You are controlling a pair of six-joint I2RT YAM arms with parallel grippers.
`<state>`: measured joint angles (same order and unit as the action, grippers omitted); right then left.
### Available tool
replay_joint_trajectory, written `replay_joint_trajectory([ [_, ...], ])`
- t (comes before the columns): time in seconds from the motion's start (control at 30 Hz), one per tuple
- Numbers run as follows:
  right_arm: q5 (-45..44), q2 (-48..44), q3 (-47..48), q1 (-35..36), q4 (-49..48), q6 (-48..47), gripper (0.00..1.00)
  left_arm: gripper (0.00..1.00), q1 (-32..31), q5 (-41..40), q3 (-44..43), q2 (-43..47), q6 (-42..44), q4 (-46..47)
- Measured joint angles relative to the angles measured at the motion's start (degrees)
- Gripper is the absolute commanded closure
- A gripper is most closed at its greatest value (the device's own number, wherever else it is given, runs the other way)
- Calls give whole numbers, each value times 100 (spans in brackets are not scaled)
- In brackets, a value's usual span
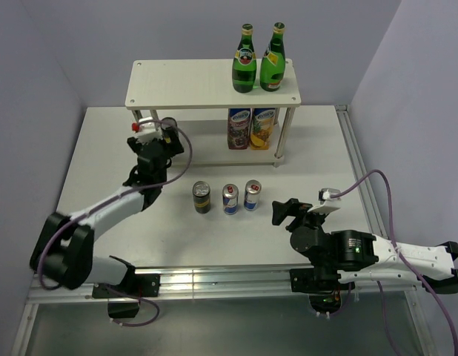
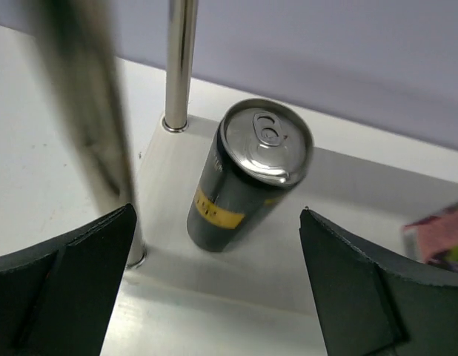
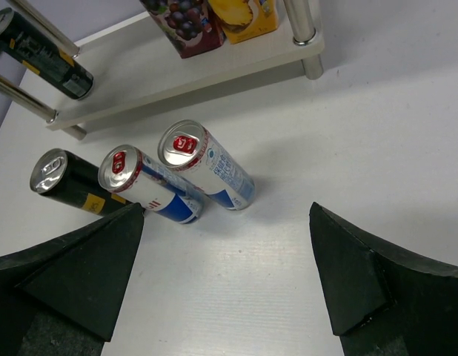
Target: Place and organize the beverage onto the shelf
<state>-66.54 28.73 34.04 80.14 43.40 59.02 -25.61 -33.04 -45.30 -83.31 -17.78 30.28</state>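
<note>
The shelf point(image 1: 192, 81) stands at the back with two green bottles point(image 1: 244, 63) point(image 1: 273, 61) upright on its top board. My left gripper point(image 1: 167, 133) is open at the lower board's point(image 2: 266, 259) left end. A dark can with a yellow label point(image 2: 244, 178) stands there beside a metal leg point(image 2: 180, 63), just beyond my fingertips and untouched. On the table stand another dark can point(image 1: 202, 197) and two blue-and-silver cans point(image 1: 230, 199) point(image 1: 252, 195). My right gripper point(image 1: 284, 211) is open and empty to the right of them.
A purple juice carton point(image 1: 239, 127) and a yellow one point(image 1: 263, 127) stand on the lower board's right part. The shelf's front-left leg point(image 2: 88, 111) is close to my left finger. Walls enclose the table on three sides, and a metal rail point(image 1: 214, 278) runs along the near edge.
</note>
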Motion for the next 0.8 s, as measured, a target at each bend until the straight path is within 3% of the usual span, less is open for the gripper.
replay_joint_trajectory([
  [0.2, 2, -20, -7, 2, -116, -111, 0, 1, -501, -131, 728, 2050, -168, -409],
  [0.4, -7, 46, -50, 13, -175, -140, 0, 1, -1467, -254, 1252, 3388, -498, -1084],
  [0.57, -13, 70, -52, 13, -175, -136, 0, 2, -2345, -374, 2103, 3683, -951, -1294],
  [0.8, -13, 22, -55, 13, -173, -101, 0, 3, -3475, -647, 3770, 3633, -1718, -627],
])
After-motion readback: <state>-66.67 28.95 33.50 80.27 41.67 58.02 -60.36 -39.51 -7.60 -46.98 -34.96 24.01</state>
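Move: The left hand, open and empty, hovers just in front of the shelf. The black can on the table that it goes for is about 15 cm back, 12 cm to its right and 12 cm below. The first Red Bull can stands some 9 cm right of that can and level with it, the second about 16 cm right and 1 cm farther out. The already shelved can is about 7 cm ahead of the hand, 1 cm right and 6 cm below. From the right hand, the black can on the table lies about 10 cm ahead, 28 cm left and 14 cm below. Back from the shelf in one quick arc, about 22 cm, the left hand first rises some 8 cm, then drops well below its starting height while swinging to its right towards the black can on the table. The wrist turns roughly 25 degrees clockwise and rolls its left side down a little; the fingers stay wide open, ending just short of the can without touching it. ##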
